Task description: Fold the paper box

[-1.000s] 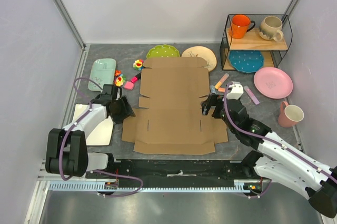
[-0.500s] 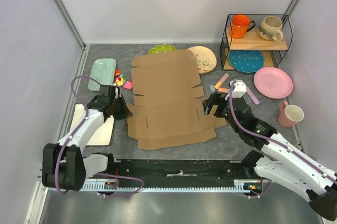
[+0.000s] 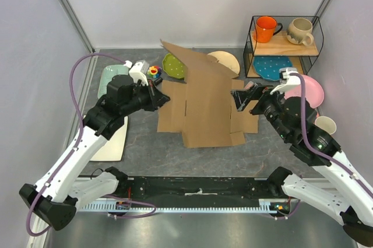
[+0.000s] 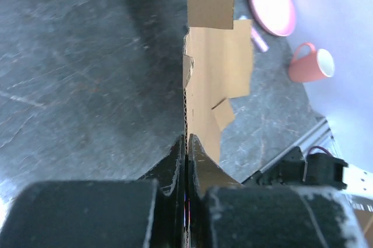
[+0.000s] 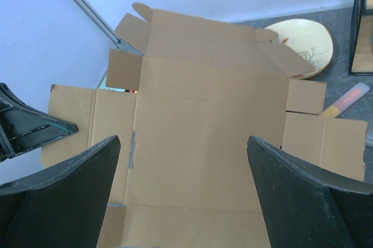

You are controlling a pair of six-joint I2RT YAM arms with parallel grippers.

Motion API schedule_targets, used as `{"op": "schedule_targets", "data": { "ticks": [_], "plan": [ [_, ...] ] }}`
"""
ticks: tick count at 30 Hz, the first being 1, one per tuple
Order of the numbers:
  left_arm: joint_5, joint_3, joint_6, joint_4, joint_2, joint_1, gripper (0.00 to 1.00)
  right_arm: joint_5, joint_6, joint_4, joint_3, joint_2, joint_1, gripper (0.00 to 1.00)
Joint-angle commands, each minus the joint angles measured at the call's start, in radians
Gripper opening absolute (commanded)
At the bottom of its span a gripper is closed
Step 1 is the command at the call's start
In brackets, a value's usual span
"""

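The paper box [image 3: 204,105] is a flat brown cardboard cut-out with flaps, lifted off the table and tilted on edge at the middle. My left gripper [image 3: 162,97] is shut on its left edge. In the left wrist view the sheet [image 4: 218,70] runs edge-on out of the closed jaws [image 4: 186,143]. My right gripper [image 3: 238,100] hangs open just right of the sheet. The right wrist view looks at the box's broad face [image 5: 198,114] between the spread fingers [image 5: 182,140], which touch nothing.
Green plate [image 3: 173,65] and cream plate [image 3: 226,60] lie behind the box. A wire shelf [image 3: 284,49] holds two mugs and a blue plate. Pink plate [image 3: 312,87] and pink mug [image 3: 324,126] sit right. Mint tray [image 3: 111,79], white tray [image 3: 112,142] and small toys [image 3: 153,72] sit left.
The left gripper shut on the box's left edge and raised it from flat to tilted on edge. Both arms rose, and the right gripper stayed open.
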Motion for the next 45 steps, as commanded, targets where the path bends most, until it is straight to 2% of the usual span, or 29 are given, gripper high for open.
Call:
{"op": "schedule_targets", "data": {
  "ticks": [1,8,15,21,25,35,40,45],
  "plan": [
    [0.102,0.099,0.017,0.052,0.024,-0.053,0.02,0.019,-0.035,-0.114,0.075,-0.030,-0.002,0.98],
    [0.245,0.220,0.118,0.035,0.062,-0.056,0.02,-0.001,-0.038,-0.187,0.125,-0.065,-0.002,0.98],
    [0.252,0.456,0.155,-0.052,0.142,-0.035,0.02,-0.027,-0.027,-0.205,0.128,-0.080,-0.002,0.98],
    [0.464,0.555,0.074,-0.039,0.219,-0.010,0.02,-0.063,-0.048,-0.216,0.151,-0.080,-0.002,0.98],
    [0.625,0.524,-0.058,0.050,0.248,-0.012,0.02,-0.079,-0.071,-0.224,0.184,-0.083,-0.002,0.98],
    [0.728,0.536,-0.205,0.178,0.244,-0.018,0.02,-0.084,-0.102,-0.236,0.217,-0.079,-0.002,0.98],
    [0.752,0.471,-0.183,0.181,0.248,-0.018,0.02,-0.083,-0.091,-0.239,0.212,-0.093,-0.002,0.98],
    [0.780,0.290,-0.092,0.182,0.309,0.014,0.04,-0.085,-0.087,-0.259,0.197,-0.117,-0.002,0.98]
  ]
}}
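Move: The left hand pinches the outer edge of the raised paper box's left flap; the middle of the board lies about 13 cm to its right, 5 cm ahead and 12 cm lower. From the open, empty right hand that middle is some 7 cm ahead, 6 cm to the left and 20 cm below. From the left hand, on the table some 25 cm below, the green plate stands about 24 cm ahead and 2 cm right, the patterned plate equally far ahead and 19 cm right. Keeping its pinch on the left flap, the left hand lifts some 15 cm while swinging about 9 cm right and 5 cm back, turning clockwise some 35 degrees with its left side rolling down, and sinks a little at the very end. The right hand, fingers still wide open, gives way about 5 cm back, a little right and up beside the board, so the hands draw closer together. ##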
